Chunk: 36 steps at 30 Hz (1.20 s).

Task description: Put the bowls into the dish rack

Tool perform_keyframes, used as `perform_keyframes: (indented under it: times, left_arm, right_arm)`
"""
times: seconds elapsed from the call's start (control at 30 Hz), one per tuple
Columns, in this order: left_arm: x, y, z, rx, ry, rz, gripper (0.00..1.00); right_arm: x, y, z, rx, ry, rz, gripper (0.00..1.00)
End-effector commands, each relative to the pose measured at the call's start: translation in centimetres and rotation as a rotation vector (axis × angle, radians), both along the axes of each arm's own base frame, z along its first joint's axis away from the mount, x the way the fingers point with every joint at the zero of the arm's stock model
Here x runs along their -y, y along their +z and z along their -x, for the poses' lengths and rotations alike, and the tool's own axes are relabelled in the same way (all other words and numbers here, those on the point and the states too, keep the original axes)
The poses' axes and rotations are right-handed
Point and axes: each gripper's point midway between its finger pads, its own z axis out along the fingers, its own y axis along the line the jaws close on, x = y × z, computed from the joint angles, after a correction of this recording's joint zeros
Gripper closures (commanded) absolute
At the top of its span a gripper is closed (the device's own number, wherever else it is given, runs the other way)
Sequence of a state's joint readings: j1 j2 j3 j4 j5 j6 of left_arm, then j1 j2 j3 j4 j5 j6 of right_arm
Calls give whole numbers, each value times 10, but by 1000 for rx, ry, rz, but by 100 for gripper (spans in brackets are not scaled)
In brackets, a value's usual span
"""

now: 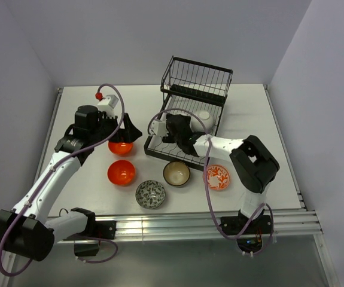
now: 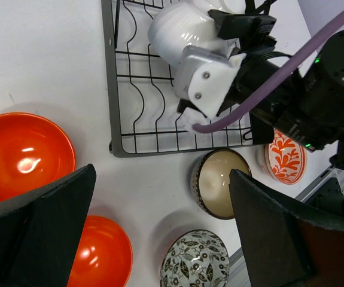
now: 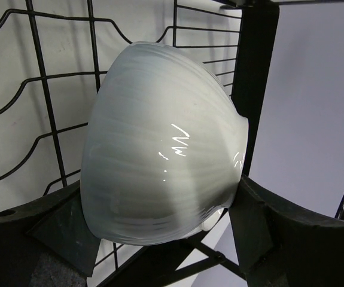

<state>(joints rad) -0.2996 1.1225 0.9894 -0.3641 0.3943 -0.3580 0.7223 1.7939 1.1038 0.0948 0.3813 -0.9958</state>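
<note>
The black wire dish rack (image 1: 197,84) stands at the back middle of the table. Above its flat tray a white bowl (image 3: 160,143) is held tipped on its side, and my right gripper (image 3: 160,209) is shut on it, one finger at the rim and one near the foot. My left gripper (image 1: 124,133) hangs open and empty above the table by an orange-red bowl (image 1: 122,147). A second orange-red bowl (image 1: 121,173), a grey-patterned bowl (image 1: 151,194), a brown dark-rimmed bowl (image 1: 176,173) and an orange-and-white bowl (image 1: 218,177) sit upright on the table in front of the rack.
The rack's raised basket (image 1: 198,75) stands behind the tray. In the left wrist view the tray's corner (image 2: 116,149) lies just beyond the bowls. The right arm (image 1: 252,161) reaches over the orange-and-white bowl. A metal rail (image 1: 219,215) runs along the near edge.
</note>
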Motion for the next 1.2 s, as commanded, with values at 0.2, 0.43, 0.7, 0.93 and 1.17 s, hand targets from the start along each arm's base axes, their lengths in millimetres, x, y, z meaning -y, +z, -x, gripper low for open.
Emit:
perform_keyframes:
  times: [0.2,0.43,0.7,0.93,1.17]
  left_arm:
    - [-4,15,1,63,7,3,1]
    - [-4,13,-1,61,7,1,0]
    - [-4,12,-2,56,8,0,1]
    - [-4,10,-2,49,9,0,0]
    - [-4,9,-3,49,7,-4,0]
  right_arm:
    - [-11,34,-31,192,25,3,100]
    - [-9,35,-46,177,5,-2,100]
    - [1,24,-57,180,14,35,100]
    - [10,19,-69,205,-8,48,100]
    - [9,25,-82,236,-12,52,99]
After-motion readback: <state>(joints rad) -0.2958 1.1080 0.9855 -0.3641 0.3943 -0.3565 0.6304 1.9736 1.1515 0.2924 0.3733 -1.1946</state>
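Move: The right gripper already holds the second white bowl on its side over the dish rack. Its place on the lower tier is about 6 cm ahead, 2 cm right and 4 cm below. The first white bowl sits about 9 cm right, level fore-and-aft and 4 cm lower; the brown bowl is roughly 18 cm back, 2 cm left and 10 cm below. From the left gripper, that place lies some 17 cm ahead, 21 cm right and 15 cm below. Ease the right gripper, still gripping the white bowl on its side, about 5 cm forward along the rack's lower tier towards the upper shelf. Let it sink some 2 cm in all and, in the second half, edge about 2 cm right beside the first white bowl. Roll the hand's left side slightly down and keep the fingers' hold. ##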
